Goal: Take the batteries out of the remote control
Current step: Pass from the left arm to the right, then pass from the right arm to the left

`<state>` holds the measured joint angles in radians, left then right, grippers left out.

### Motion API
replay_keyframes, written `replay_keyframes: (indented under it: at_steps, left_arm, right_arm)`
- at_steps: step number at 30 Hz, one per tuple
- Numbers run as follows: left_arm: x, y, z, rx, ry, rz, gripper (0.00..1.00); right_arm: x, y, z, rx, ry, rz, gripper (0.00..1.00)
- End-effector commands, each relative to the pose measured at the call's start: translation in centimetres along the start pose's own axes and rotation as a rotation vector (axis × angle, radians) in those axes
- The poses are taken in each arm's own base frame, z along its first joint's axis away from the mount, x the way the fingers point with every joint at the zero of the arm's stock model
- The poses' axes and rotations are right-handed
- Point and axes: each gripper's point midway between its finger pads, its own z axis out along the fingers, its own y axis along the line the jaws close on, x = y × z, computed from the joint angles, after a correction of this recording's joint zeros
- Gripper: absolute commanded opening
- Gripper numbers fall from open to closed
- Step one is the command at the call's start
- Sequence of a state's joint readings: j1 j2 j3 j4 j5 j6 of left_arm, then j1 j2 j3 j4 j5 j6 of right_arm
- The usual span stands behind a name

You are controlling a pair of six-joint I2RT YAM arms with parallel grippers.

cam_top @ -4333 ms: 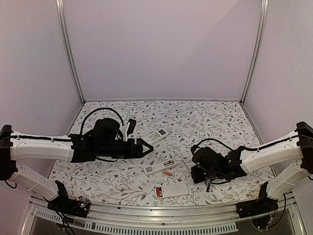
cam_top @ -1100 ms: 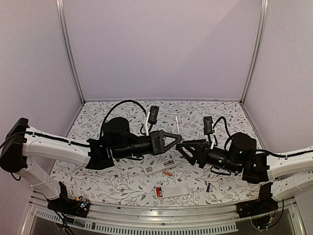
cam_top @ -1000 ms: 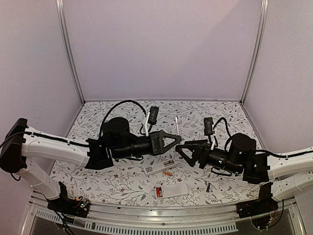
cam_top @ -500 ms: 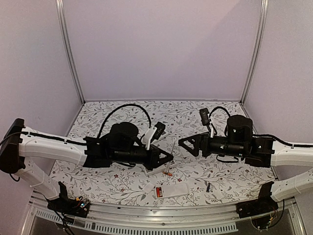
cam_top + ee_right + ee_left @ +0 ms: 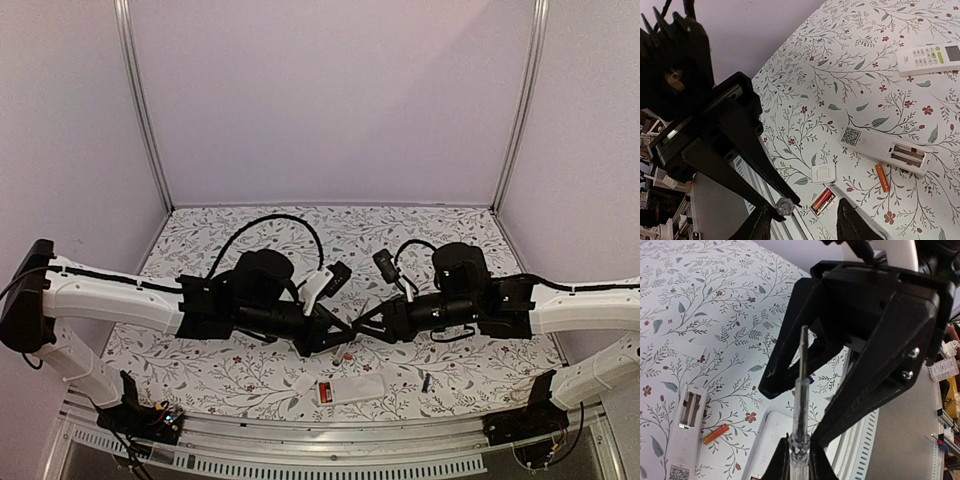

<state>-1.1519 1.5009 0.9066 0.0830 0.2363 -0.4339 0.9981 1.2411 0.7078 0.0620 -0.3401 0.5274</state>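
My left gripper is shut on a thin clear-handled tool that points into my right gripper. The right jaws stand apart, with the tool's grey hexagonal end close to one finger. In the top view both grippers meet well above the table's middle, left gripper against right gripper. Under them lies a white remote control face down, its compartment open. One orange battery lies loose beside it. Two red batteries sit in a second white remote.
A small white battery cover lies next to the second remote. A third remote with buttons lies farther back. A small dark piece rests near the front right. The table's metal front rail is close by.
The right gripper has come up and left to meet the left gripper, and its jaws have narrowed around the tool's end. The left gripper now holds the tool over the remotes.
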Motion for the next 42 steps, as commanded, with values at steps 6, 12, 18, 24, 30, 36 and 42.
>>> replay_keyframes:
  at_steps: [6, 12, 18, 24, 30, 36, 42]
  left_arm:
    - [0.2, -0.6, 0.4, 0.022, 0.023, 0.028, 0.00]
    - [0.1, -0.7, 0.6, 0.026, 0.021, 0.032, 0.00]
    - [-0.4, -0.6, 0.5, 0.015, -0.001, 0.021, 0.00]
    - [-1.7, 0.0, 0.0, -0.010, -0.068, -0.033, 0.49]
    - [-5.2, 0.8, -2.7, 0.052, -0.261, -0.205, 0.84]
    - [-8.3, -0.1, -5.9, 0.187, -0.454, -0.316, 0.86]
    - [-9.9, -1.3, -7.3, 0.265, -0.534, -0.323, 0.84]
  right_arm:
    - [-1.7, 0.8, 0.1, -0.037, -0.065, 0.029, 0.31]
    - [-1.6, 1.0, 0.2, -0.060, -0.068, 0.048, 0.21]
    - [-1.4, 0.6, 0.3, -0.048, -0.067, 0.078, 0.00]
    - [-2.5, -0.4, -1.0, 0.008, -0.151, 0.097, 0.00]
    - [-6.1, 0.5, -4.5, 0.003, -0.368, 0.066, 0.00]
    - [-9.8, 3.2, -8.7, -0.095, -0.611, 0.018, 0.00]
    - [-11.9, 5.3, -11.1, -0.193, -0.754, -0.016, 0.00]
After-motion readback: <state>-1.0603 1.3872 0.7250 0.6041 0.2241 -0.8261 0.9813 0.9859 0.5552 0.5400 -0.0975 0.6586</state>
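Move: The left hand still holds the screwdriver by its handle, with its middle about 2 cm ahead, 2 cm right and 2 cm above that hand. It already stands between the right hand's open fingers, level ahead, about 1 cm to their left and 1 cm up. From the right hand, the white case lies some 12 cm below, 3 cm back and 2 cm left; the orange battery 5 cm ahead and 4 cm left; the open remote 9 cm ahead and 8 cm left, both as low. The right fingers close on the screwdriver near the front of its handle as that hand edges up and left a couple of centimetres, the left hand holding almost still. Only then do the left fingers open wide and let go, and both hands draw apart: the right climbs to about 13 cm above its start, drifting right and a little forward, its fingertips tipping up almost 30 degrees; the left rises some 8 cm and forward 4, tilting up likewise. ##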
